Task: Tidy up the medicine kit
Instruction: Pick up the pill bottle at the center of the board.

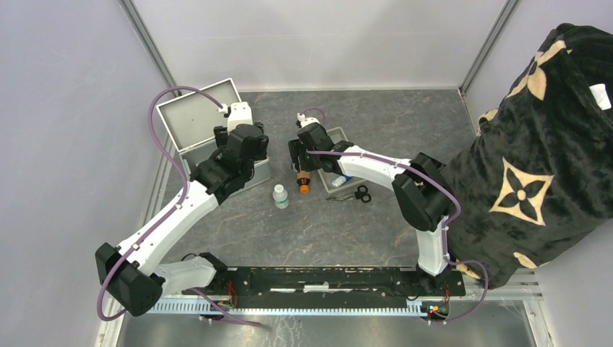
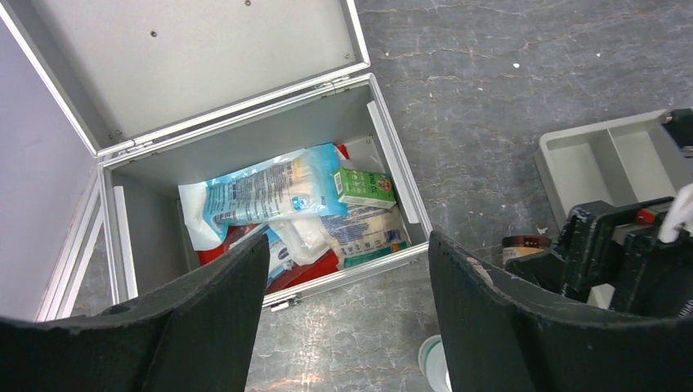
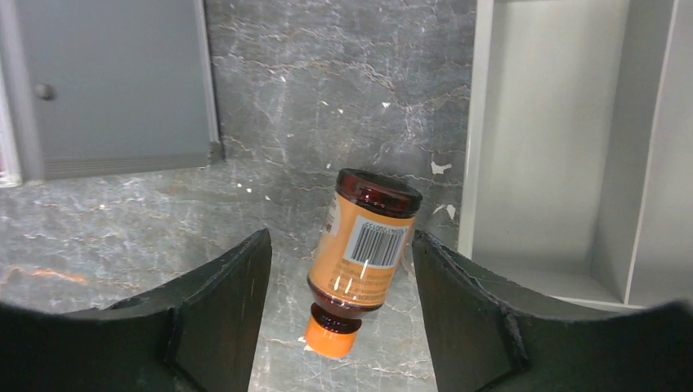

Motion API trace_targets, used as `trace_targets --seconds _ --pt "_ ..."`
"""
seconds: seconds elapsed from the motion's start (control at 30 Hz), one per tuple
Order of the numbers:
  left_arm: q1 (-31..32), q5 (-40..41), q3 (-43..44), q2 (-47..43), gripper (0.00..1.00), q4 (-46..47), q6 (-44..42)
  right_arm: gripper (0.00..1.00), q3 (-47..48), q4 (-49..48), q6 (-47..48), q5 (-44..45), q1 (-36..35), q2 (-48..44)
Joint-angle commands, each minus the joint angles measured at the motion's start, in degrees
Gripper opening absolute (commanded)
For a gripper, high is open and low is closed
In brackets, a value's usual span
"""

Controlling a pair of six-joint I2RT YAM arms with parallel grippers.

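Observation:
The medicine kit (image 1: 189,116) (image 2: 245,122), a silver-grey metal case, stands at the back left with its lid up. Inside lie blue-and-white packets (image 2: 266,192), a small green box (image 2: 364,188) and something red. My left gripper (image 1: 246,144) (image 2: 349,245) hangs open over the case's front edge, holding nothing. An amber bottle (image 1: 303,182) (image 3: 364,245) with an orange label and orange cap lies on the table. My right gripper (image 1: 303,159) (image 3: 342,237) is open around it, with a gap on each side.
A white bottle (image 1: 280,196) (image 2: 433,363) stands on the table between the arms. A shallow grey divided tray (image 1: 341,137) (image 2: 588,159) (image 3: 556,147) sits right of the amber bottle, with black scissors (image 1: 360,194) by it. A dark patterned cloth (image 1: 542,159) covers the right side.

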State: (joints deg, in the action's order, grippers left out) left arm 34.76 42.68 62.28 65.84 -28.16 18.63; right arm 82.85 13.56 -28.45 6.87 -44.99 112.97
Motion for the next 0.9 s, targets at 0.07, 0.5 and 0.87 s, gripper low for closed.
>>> trace_targets --seconds 0.07,0.5,0.87 --pt "-0.1 -2.3 0.0 -0.9 0.78 2.1 3.2 0.68 3.4 1.8 0.8 2.0 -0.5 3.3" --pt "-0.1 -2.0 0.0 -0.1 0.77 1.9 3.1 0.59 6.4 3.4 2.5 -0.9 -0.5 8.7" --pt "-0.1 -1.0 0.0 0.1 0.77 1.8 3.0 0.29 7.4 0.3 4.7 -5.8 -0.4 6.0"
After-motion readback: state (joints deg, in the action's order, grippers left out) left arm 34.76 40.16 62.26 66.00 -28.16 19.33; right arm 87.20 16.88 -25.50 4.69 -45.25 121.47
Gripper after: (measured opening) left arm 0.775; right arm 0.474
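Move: The brown bottle lies almost straight under my right hand, about 6 cm down with its middle a centimetre back, cap towards me. The grey tray's middle is some 9 cm to its right and 4 cm farther out. The white bottle stands about 6 cm left of my right hand and 8 cm back, the scissors about 13 cm right and 6 cm back. From my left hand the brown bottle is some 16 cm right, 4 cm ahead and 23 cm below. I sink my right hand almost straight down, about 5.5 cm, tilting it a little, until my open fingers straddle the brown bottle. Then I hold that height while the fingers close, pinching the sides of its labelled body, the effort rising as they take hold. ##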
